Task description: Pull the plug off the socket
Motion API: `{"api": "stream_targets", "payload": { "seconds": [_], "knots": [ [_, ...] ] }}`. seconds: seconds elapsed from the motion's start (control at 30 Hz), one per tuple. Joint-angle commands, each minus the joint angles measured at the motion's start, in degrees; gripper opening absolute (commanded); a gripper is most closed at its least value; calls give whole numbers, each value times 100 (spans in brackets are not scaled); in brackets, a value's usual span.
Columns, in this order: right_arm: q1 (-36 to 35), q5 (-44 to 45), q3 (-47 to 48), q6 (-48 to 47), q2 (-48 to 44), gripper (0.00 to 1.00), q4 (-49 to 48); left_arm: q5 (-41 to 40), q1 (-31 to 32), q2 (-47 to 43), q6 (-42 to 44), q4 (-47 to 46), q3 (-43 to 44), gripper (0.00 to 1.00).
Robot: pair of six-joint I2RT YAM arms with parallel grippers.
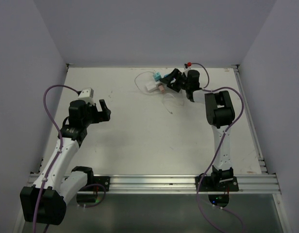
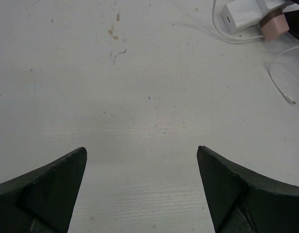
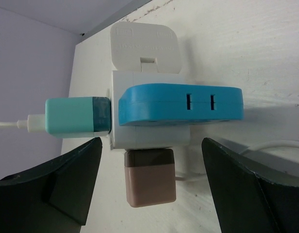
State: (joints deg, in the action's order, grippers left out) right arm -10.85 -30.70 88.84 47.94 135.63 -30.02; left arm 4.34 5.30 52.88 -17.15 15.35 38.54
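Note:
A white socket block with a blue plug in it lies near the table's far edge; it also shows in the top view (image 1: pixel 153 83). A teal plug (image 3: pixel 72 115) with a white cable sits in its left side, a pink-brown plug (image 3: pixel 150 179) in its near side, and a white plug (image 3: pixel 144 46) on its far side. My right gripper (image 3: pixel 151 141) is open, and the pink-brown plug's tip lies between its fingers without touching them. My left gripper (image 2: pixel 141 149) is open and empty over bare table, far left of the socket (image 1: pixel 105 110).
A thin white cable (image 1: pixel 171 104) loops on the table just in front of the socket, and it also shows in the left wrist view (image 2: pixel 280 82). Purple walls close in the table on the left, right and back.

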Motion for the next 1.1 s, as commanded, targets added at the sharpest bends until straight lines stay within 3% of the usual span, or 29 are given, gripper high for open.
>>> {"api": "stream_targets", "payload": {
  "seconds": [0.0,0.87,1.07],
  "knots": [
    [-22,73,46,-13,-107,87,-100,76,-47,-6,-78,-296,118,100],
    [-22,-235,266,382,165,69,-557,76,-47,-6,-87,-287,109,100],
    [-22,-279,274,461,165,53,-654,76,-47,20,-96,-287,118,100]
  ]
}}
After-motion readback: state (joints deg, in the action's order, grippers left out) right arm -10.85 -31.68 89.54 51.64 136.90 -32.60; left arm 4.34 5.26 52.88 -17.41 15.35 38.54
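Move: Just in front of the right fingertips, about 2 cm to the left and 1 cm ahead at the hand's own height, is the white socket. The blue plug lies some 3 cm ahead of the hand, the brown plug about 3 cm back and 1 cm left, and the teal plug about 2 cm ahead, 2 cm left and 4 cm higher. From the left hand the socket is roughly 27 cm ahead, 24 cm right and 10 cm lower. Closing around the white socket, the right fingers go from almost wide open to roughly two thirds and come to pinch its sides, one by the teal plug and the other opposite, between the blue and brown plugs. The hand stays nearly in place, rising under 1 cm and settling partly back while easing about half a centimetre forward and left; the grip effort rises at the end. ##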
